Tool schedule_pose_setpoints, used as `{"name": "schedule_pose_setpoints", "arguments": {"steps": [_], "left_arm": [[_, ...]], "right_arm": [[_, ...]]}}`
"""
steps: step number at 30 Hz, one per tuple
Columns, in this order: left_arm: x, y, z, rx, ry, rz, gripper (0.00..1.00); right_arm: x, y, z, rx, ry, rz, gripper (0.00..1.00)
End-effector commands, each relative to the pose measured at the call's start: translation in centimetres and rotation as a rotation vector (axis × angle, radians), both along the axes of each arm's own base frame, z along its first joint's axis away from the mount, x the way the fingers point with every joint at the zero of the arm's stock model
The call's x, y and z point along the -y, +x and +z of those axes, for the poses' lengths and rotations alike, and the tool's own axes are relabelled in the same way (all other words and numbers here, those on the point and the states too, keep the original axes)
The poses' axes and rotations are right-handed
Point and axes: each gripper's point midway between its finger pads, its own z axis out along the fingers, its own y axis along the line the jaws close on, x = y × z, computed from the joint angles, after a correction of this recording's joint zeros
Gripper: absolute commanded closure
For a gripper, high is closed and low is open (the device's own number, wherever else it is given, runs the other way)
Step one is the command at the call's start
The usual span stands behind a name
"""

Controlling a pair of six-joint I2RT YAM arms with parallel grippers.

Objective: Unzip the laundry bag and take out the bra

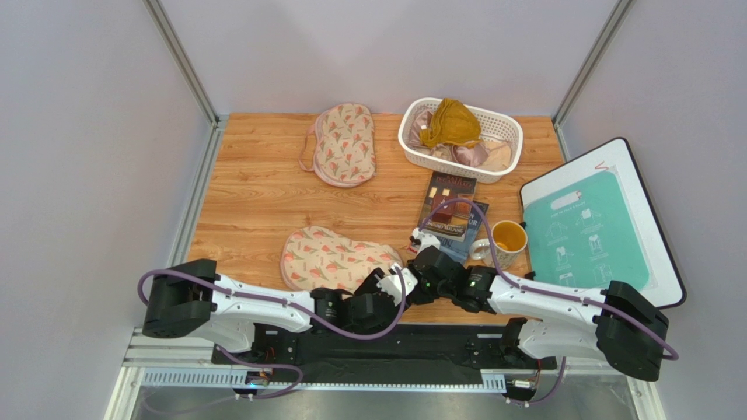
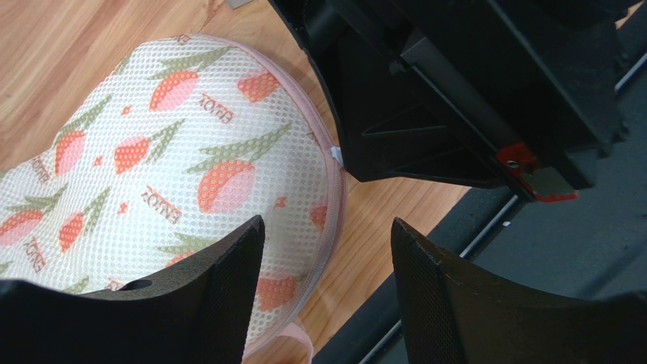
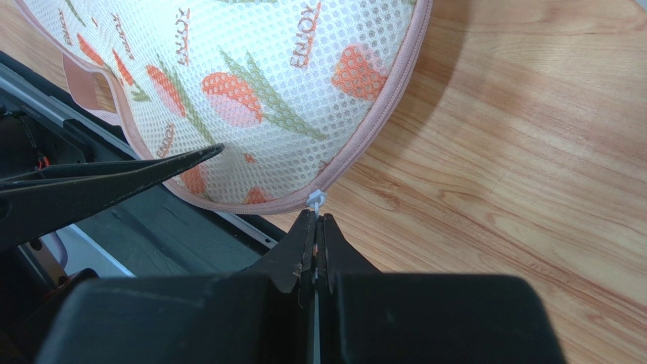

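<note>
The near laundry bag [image 1: 337, 258], mesh with a tulip print and pink zip trim, lies at the table's front. Its zip looks closed along the edge I can see. My right gripper [image 3: 315, 218] is shut on the small white zip pull [image 3: 314, 201] at the bag's [image 3: 250, 76] right end. My left gripper [image 2: 326, 221] hangs open just over that same end of the bag [image 2: 175, 159], one finger above the mesh, the other above the table edge, holding nothing. The zip pull [image 2: 336, 155] shows at the right gripper's tip. The bra is hidden.
A second, similar bag [image 1: 345, 144] lies at the back. A white basket [image 1: 419, 149] holds a mustard garment [image 1: 449, 122] and pinkish satin cloth. Books [image 1: 451, 206], a yellow mug [image 1: 507, 238] and a teal board [image 1: 596, 227] sit to the right. Both arms crowd the front edge.
</note>
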Motion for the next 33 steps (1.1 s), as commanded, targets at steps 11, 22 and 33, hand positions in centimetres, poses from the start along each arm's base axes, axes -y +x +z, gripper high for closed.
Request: {"name": "schedule_pose_setpoints", "arguments": {"steps": [11,22,33], "left_arm": [[1.0,0.8,3.2,0.062,-0.051,0.013,0.31],[1.0,0.6,-1.0,0.030,0.037,0.017,0.29],[-1.3,2.0,-2.1,0.078,0.106,0.132,0.82]], "right_arm": [[-1.1,0.4,0.9,0.014,0.037,0.019,1.00],[-1.3,0.3,1.4,0.017,0.060,0.017,1.00],[-1.1,0.3,2.0,0.027,0.076,0.015,1.00]]}}
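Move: The laundry bag's zippered edge lies right under the open left fingers, about 1 cm ahead and 2 cm below. The zipper pull, already held by the right fingers, is 3 cm to the left hand's right and 1 cm ahead. The bag's middle lies some 12 cm left and 7 cm ahead of the left hand; the books 14 cm right and 15 cm ahead. From the right hand, the edge is about 3 cm left, level with it. The left fingers close on the zippered edge of the laundry bag beside the pull, one finger on the mesh side and one outside the edge. Before that the left hand eases about 1 cm forward, lifts a little, then dips some 3 cm with the fingers wide. The right hand stays almost in place, keeping its pinch on the zipper pull. ##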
